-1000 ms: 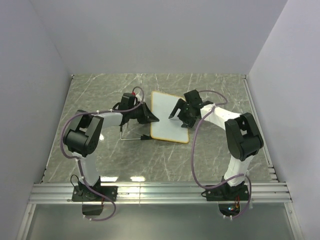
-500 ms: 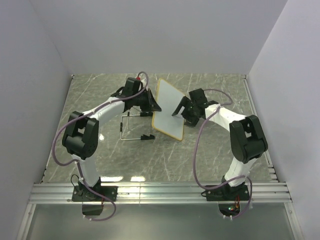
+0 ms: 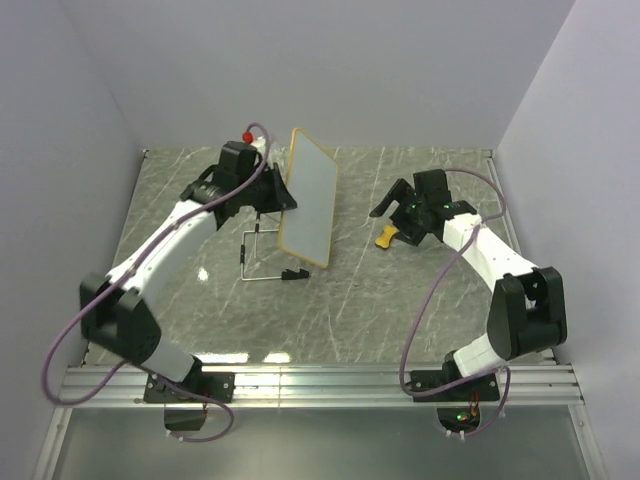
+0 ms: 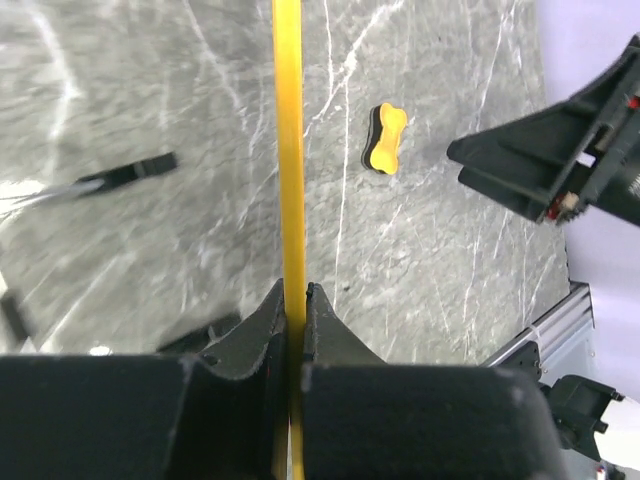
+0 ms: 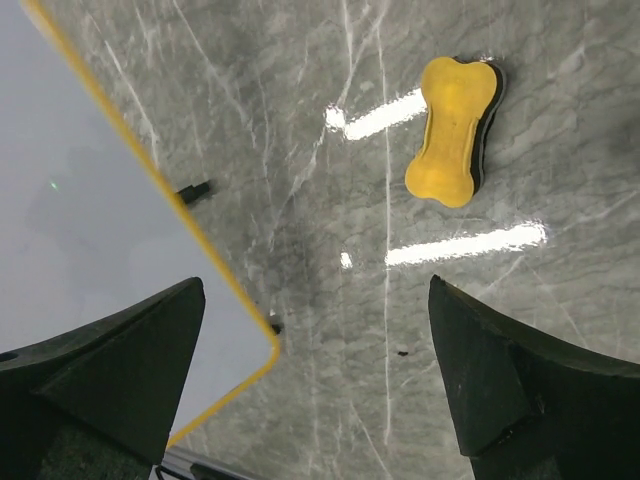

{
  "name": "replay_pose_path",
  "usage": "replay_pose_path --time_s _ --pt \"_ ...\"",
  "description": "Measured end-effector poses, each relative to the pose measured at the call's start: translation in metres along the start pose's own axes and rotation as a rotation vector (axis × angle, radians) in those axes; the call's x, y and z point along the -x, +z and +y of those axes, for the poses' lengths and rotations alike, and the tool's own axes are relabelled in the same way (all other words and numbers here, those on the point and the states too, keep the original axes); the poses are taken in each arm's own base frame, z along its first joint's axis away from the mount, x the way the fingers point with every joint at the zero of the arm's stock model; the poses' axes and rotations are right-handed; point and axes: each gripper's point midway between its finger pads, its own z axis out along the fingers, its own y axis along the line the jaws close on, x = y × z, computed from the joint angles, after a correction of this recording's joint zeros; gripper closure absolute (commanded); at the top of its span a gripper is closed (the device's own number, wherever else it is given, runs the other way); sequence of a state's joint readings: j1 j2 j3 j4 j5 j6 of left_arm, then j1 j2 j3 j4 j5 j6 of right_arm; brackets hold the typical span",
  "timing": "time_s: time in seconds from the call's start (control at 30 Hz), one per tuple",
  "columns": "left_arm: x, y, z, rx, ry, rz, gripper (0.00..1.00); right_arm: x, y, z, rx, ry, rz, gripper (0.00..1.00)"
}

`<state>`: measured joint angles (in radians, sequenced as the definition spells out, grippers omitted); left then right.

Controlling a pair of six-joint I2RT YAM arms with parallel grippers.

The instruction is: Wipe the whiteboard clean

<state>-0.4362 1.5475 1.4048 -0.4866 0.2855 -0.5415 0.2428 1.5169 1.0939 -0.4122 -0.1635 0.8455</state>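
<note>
The whiteboard (image 3: pixel 308 200), white with a yellow-orange frame, is lifted off the table and tilted on edge, and its face looks blank. My left gripper (image 3: pixel 284 196) is shut on its left edge. In the left wrist view the frame (image 4: pixel 288 150) runs as a thin yellow line straight into the left gripper (image 4: pixel 295 295). My right gripper (image 3: pixel 392 214) hangs open to the right of the board, just above a yellow bone-shaped eraser (image 3: pixel 386 238) lying on the table. The right wrist view shows the eraser (image 5: pixel 455 130) beyond the open right gripper (image 5: pixel 315 370) and the board's corner (image 5: pixel 90 230) on the left.
A thin wire stand (image 3: pixel 262 258) with black feet lies on the marble table (image 3: pixel 200 300) below the lifted board. Grey walls close in the left, back and right. An aluminium rail (image 3: pixel 320 385) runs along the near edge.
My left arm has raised the whiteboard up and to the back left, over towards the wire stand. My right gripper has pulled away to the right and opened wider; the eraser now shows on the table.
</note>
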Motion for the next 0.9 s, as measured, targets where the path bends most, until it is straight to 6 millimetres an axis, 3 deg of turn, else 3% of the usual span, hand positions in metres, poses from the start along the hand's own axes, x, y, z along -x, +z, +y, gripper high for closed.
replay_pose_path --time_s 0.17,0.33,0.63,0.9 --pt "0.000 -0.051 -0.007 0.017 0.014 -0.071 1.00 0.002 -0.012 -0.002 0.000 -0.022 -0.010 0.00" --pt "-0.005 -0.079 -0.005 0.048 0.016 -0.107 1.00 -0.009 -0.017 -0.015 -0.012 -0.026 0.004 0.00" --pt "-0.041 -0.093 0.026 0.177 -0.022 -0.002 1.00 -0.027 -0.024 -0.034 -0.036 -0.039 0.038 0.00" --pt "-0.055 -0.096 0.042 0.235 -0.050 0.060 1.00 -0.038 -0.036 -0.047 -0.041 -0.054 0.040 0.00"
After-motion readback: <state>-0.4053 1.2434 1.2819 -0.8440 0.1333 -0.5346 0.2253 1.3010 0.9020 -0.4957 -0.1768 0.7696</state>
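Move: The left hand grips the whiteboard's left edge, with the board hanging steeply out to its right. The wire stand lies on the table, its middle about 6 cm to this hand's left, almost level fore and aft, and some 21 cm below. From the open, empty right hand the stand is about 31 cm to the left, 2 cm back and 11 cm lower; the yellow sponge lies about 5 cm ahead, neither left nor right, and 11 cm below. Back and to the left, about 9 cm and 8 cm, the left hand carries the still-pinched whiteboard across above the wire stand, rising some 4 cm at first and then sinking to its starting height, while the wrist rolls its left side up about 10 degrees. The right hand, wide open and empty, draws back some 6 cm and slightly right, away from the sponge. ##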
